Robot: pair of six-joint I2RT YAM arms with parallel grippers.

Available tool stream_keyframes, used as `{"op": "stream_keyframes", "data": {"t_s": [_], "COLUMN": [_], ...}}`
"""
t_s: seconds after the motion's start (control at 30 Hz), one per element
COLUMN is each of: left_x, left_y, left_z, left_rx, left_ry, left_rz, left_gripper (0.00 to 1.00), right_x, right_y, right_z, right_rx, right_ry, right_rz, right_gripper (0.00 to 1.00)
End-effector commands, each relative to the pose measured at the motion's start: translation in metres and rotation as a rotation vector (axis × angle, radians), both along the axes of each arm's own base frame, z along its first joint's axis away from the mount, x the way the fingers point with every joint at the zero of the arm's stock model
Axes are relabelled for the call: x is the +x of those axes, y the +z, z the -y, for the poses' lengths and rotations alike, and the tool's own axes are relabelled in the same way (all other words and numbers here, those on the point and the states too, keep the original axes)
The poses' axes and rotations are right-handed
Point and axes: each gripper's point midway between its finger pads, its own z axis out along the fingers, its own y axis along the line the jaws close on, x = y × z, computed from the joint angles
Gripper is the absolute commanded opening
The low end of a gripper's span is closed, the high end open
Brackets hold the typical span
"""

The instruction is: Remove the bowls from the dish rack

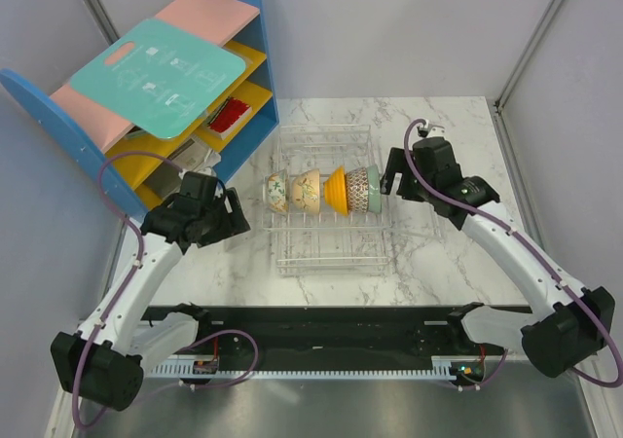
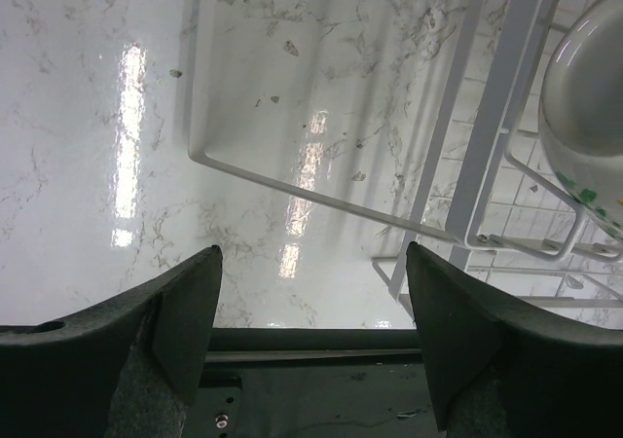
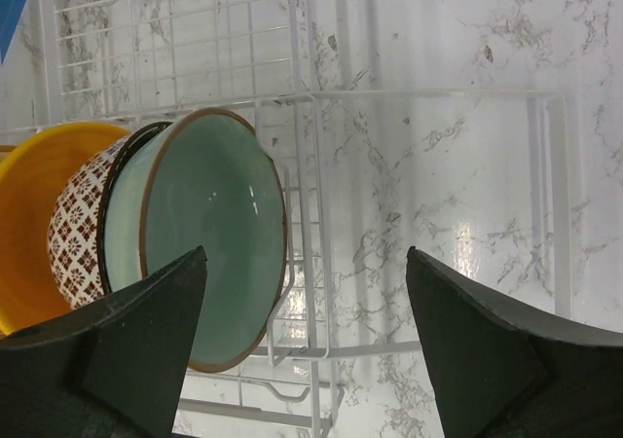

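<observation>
The white wire dish rack [image 1: 326, 248] stands mid-table with a row of bowls set on edge: two cream floral ones [image 1: 277, 193] [image 1: 307, 191], an orange one [image 1: 336, 192], a mesh-patterned one [image 1: 358, 190] and a mint one [image 1: 374, 189]. My left gripper [image 1: 238, 216] hovers open just left of the rack. In its wrist view the left gripper [image 2: 311, 253] has bare marble between its fingers, and a floral bowl [image 2: 589, 117] shows at the right edge. My right gripper [image 1: 389, 177] is open beside the rack's right end. The right wrist view has the right gripper [image 3: 305, 253] facing the mint bowl [image 3: 209, 234], empty.
A blue-and-yellow shelf unit [image 1: 200, 117] stands at the back left with a teal cutting board [image 1: 161, 73] on top and a red item [image 1: 231, 115] inside. Grey walls close in the marble table [image 1: 448, 253] on three sides.
</observation>
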Motion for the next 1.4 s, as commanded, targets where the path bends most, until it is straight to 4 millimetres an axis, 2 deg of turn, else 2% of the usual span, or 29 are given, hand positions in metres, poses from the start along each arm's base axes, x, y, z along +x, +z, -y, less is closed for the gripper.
{"op": "stream_keyframes", "data": {"t_s": [0.0, 0.17, 0.37, 0.47, 0.67, 0.93, 1.07, 1.17, 1.37], "left_x": [0.010, 0.011, 0.009, 0.007, 0.005, 0.014, 0.014, 0.012, 0.010], "left_y": [0.012, 0.011, 0.012, 0.011, 0.007, 0.014, 0.013, 0.008, 0.004], "left_z": [0.005, 0.004, 0.003, 0.003, 0.004, 0.008, 0.007, 0.007, 0.007], "left_rx": [-0.006, 0.001, -0.002, -0.012, -0.012, -0.017, -0.016, -0.011, -0.013], "left_ry": [-0.032, -0.029, -0.023, -0.016, -0.021, -0.029, -0.030, -0.033, -0.034], "left_rz": [0.042, 0.043, 0.054, 0.052, 0.040, 0.047, 0.047, 0.035, 0.029], "left_gripper": [0.83, 0.83, 0.83, 0.83, 0.83, 0.83, 0.83, 0.83, 0.83], "right_x": [-0.006, -0.007, 0.002, 0.007, 0.005, 0.010, 0.014, 0.016, 0.013], "right_y": [0.015, 0.009, 0.021, 0.039, 0.047, 0.051, 0.071, 0.077, 0.046], "right_z": [-0.015, -0.021, -0.028, -0.013, 0.004, -0.013, -0.012, -0.014, -0.021], "right_rx": [0.094, 0.123, 0.131, 0.080, 0.004, 0.059, 0.066, 0.073, 0.072], "right_ry": [0.039, 0.054, 0.076, 0.023, -0.012, 0.045, 0.032, 0.044, 0.061], "right_rz": [0.035, 0.026, 0.052, 0.105, 0.132, 0.125, 0.169, 0.177, 0.096], "right_gripper": [0.90, 0.89, 0.89, 0.89, 0.90, 0.90, 0.90, 0.89, 0.89]}}
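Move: The green bowl, last in the row at the rack's right end, lies about 4 cm ahead of the open right hand, 4 cm to its left and some 10 cm below. Beyond it in the same row, all roughly 4 cm ahead and 10 cm down, the brown-patterned bowl is about 7 cm to the hand's left and the yellow bowl about 12. From the idle left hand, the green bowl lies some 9 cm ahead, 28 cm right and 4 cm lower. With its fingers staying wide open, the right hand first edges about 1.5 cm left at nearly the same height beside the green bowl, rolling slightly, then slides back right as it begins to lift. From there it climbs to about 5.5 cm above its start, drawing a centimetre or so forward and left again over the rack's right end, while the fingers tip up some 5 to 10 degrees and end clear above the green bowl. ##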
